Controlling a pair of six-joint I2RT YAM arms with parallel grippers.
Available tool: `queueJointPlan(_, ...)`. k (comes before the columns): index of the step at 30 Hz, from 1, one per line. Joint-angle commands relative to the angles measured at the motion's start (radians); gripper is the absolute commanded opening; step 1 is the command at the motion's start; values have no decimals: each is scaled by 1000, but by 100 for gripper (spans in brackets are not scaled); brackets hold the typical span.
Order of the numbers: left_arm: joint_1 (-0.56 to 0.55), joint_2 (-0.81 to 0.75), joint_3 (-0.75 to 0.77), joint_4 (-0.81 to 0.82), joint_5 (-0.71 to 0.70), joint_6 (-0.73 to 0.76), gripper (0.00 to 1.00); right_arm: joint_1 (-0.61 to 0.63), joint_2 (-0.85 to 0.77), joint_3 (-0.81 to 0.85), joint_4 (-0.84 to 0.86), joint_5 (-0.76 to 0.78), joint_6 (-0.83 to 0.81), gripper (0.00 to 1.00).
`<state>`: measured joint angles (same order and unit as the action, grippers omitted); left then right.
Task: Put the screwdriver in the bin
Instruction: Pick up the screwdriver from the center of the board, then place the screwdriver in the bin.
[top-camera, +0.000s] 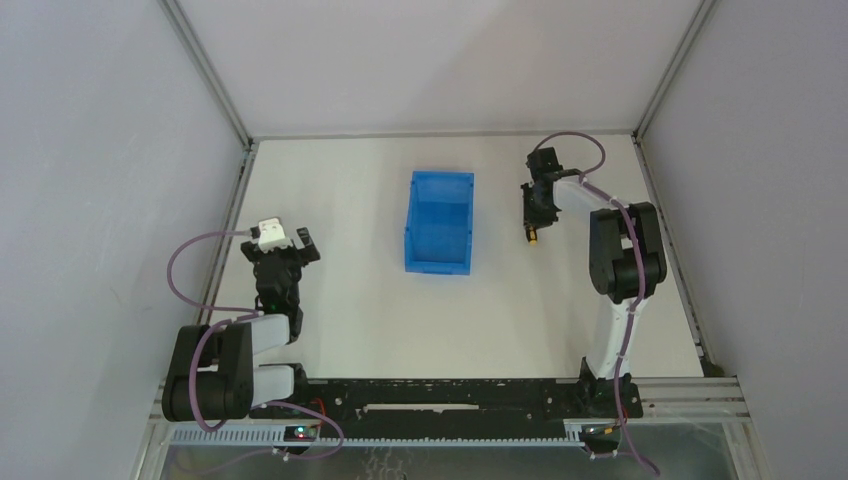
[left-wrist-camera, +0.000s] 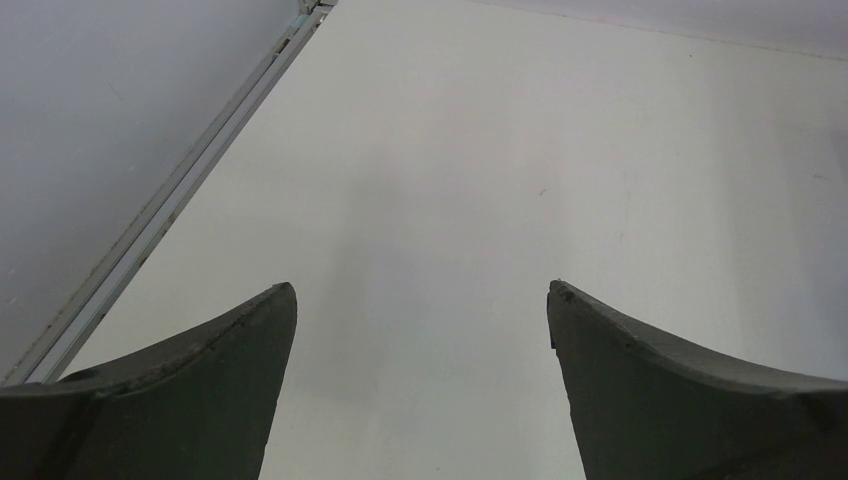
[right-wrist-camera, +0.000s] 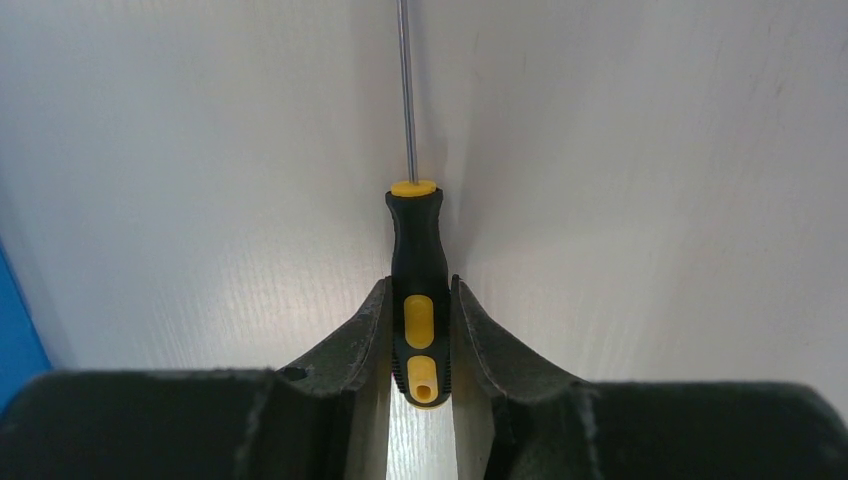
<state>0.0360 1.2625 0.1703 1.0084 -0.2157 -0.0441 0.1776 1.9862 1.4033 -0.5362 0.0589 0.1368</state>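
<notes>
The screwdriver (right-wrist-camera: 419, 250) has a black-and-yellow handle and a thin metal shaft that points away from the camera in the right wrist view. My right gripper (right-wrist-camera: 420, 285) is shut on its handle, both fingers pressed against its sides. From above, that gripper (top-camera: 531, 222) is at the right of the table with the screwdriver's (top-camera: 533, 239) yellow end showing below it. The blue open-top bin (top-camera: 440, 221) stands at the table's middle, to the left of the right gripper and apart from it. My left gripper (left-wrist-camera: 422, 290) is open over bare table, far left of the bin, holding nothing.
White table surface (top-camera: 350, 310) is bounded by a metal frame rail (left-wrist-camera: 180, 185) along its left edge and grey walls behind and at both sides. A sliver of the bin's blue wall (right-wrist-camera: 18, 330) shows at the left edge of the right wrist view.
</notes>
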Motion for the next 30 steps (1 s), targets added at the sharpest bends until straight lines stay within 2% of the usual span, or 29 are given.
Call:
queueJointPlan(1,5,-7,27,34,-13,20,100,3,-101,42,-54,8,0,12)
queueJointPlan(8,5,-6,27,34,-13,20,100,11,-234,85,-128,9,-2,11)
queueJointPlan(17,5,-6,27,33,-12,20,100,35,-384,234,-278,25,-5,11)
queueJointPlan(23,5,-7,27,35,-12,20,100,53,-425,338,-385,44,0,10)
queueJointPlan(30,5,-6,27,34,-12,20,100,86,-467,360,-409,49,24,9)
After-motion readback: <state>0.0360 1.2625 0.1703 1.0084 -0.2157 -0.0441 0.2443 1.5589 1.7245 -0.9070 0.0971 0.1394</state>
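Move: The right hand is already closed on the screwdriver's handle, low on the table, with the screwdriver's middle about 3 cm ahead of the pads, 1 cm to their left and level with them. The blue bin it goes to stands roughly 23 cm to the left and 2 cm farther out, its middle a little above hand height. From the idle left hand, the screwdriver lies about 60 cm to the right, some 8 cm ahead and 10 cm lower. Straight up, slow at first and then fast, the right hand lifts the pinched screwdriver about 25 cm off the table, easing back a few centimetres towards its base, mostly near the top. As it climbs the wrist tilts some 20 degrees, swinging the fingertips forward and up, while the fingers keep their hold on the handle. ##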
